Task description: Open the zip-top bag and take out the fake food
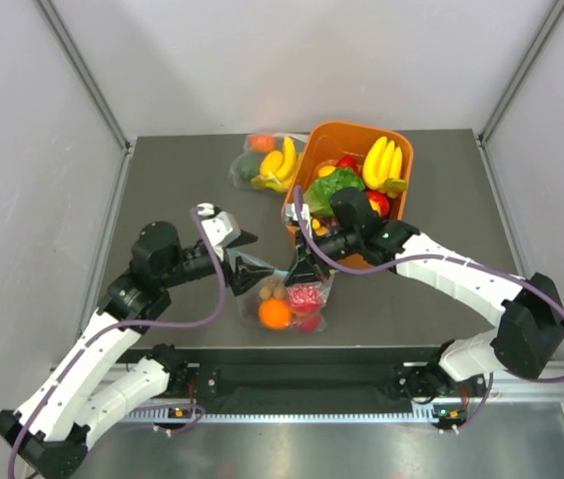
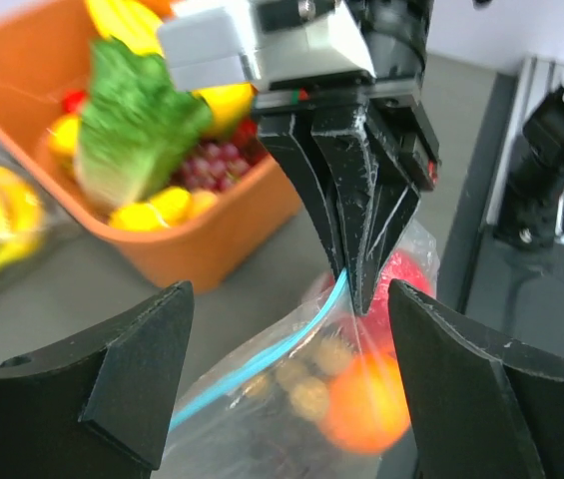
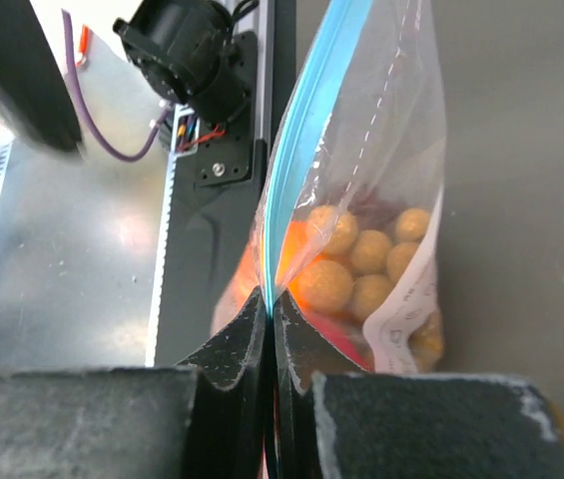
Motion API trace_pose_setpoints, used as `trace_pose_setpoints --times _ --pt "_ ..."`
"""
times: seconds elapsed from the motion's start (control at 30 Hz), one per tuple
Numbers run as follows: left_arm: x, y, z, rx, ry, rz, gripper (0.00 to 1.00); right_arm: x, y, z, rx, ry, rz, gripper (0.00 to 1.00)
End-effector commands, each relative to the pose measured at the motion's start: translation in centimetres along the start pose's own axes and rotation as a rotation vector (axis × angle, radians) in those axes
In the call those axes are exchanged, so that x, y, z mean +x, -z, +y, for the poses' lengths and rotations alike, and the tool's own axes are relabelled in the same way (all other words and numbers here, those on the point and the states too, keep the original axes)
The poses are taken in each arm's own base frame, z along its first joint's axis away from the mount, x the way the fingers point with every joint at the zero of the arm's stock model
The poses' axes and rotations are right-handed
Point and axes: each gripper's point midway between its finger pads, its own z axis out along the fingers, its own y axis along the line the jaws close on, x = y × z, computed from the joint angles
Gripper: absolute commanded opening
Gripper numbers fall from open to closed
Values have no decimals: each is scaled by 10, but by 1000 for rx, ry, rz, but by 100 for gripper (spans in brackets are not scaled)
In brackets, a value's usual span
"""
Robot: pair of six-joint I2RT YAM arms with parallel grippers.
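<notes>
The clear zip-top bag (image 1: 283, 296) lies on the dark table in front of the arms, its teal zip strip (image 2: 262, 364) lifted at one end. Inside it sits the fake food: a round orange (image 1: 275, 313), a red apple (image 1: 306, 297) and a brownish grape bunch (image 3: 361, 269). My right gripper (image 3: 274, 311) is shut on the zip strip at the bag's right end, holding that corner up. My left gripper (image 2: 291, 399) stands open just left of it. Its two fingers straddle the bag's mouth without touching it.
An orange bin (image 1: 401, 150) holding bananas, lettuce and other fruit stands close behind the right gripper. A second clear bag with yellow bananas (image 1: 267, 165) lies to the left of the bin. The table's front edge and a black rail (image 1: 301, 384) run just below the zip-top bag.
</notes>
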Motion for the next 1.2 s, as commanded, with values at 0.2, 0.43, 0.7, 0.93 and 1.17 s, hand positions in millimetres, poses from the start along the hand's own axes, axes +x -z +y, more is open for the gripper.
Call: trace_pose_setpoints --times 0.2,0.43,0.7,0.93,1.17 --pt "30 -21 -11 58 -1 101 84 -36 11 22 -95 125 -76 0" --pt "59 -30 -26 95 10 217 72 -38 16 28 -90 137 -81 0" --pt "76 -32 -28 92 31 287 15 -38 22 31 -79 153 -81 0" --pt "61 -17 -7 -70 -6 215 0 -38 38 25 51 166 -112 59" --pt "45 7 6 -209 -15 86 0 -71 105 33 369 238 -437 92"
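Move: Below the open left fingers runs the bag's blue zip strip, about 7 cm down, 2 cm back and 3 cm to the right. From the left hand, the orange fruit in the bag is some 10 cm back and 3 cm right, the red ball about 6 cm back and 10 cm right, both around 14 cm lower; the orange bin is roughly 15 cm ahead, 20 cm right. For the right hand, already pinching the strip, its middle is about 4 cm left, 1 cm ahead. Sinking about 7 cm and easing some 4 cm to the right with its fingertips tipping down, the left hand closes from wide open on the bag's zip strip while the right keeps its pinch. The right then opens wide, letting go, and backs off upward and to the right; the left, still gripping, draws about 4 cm left and finally rises slightly. ##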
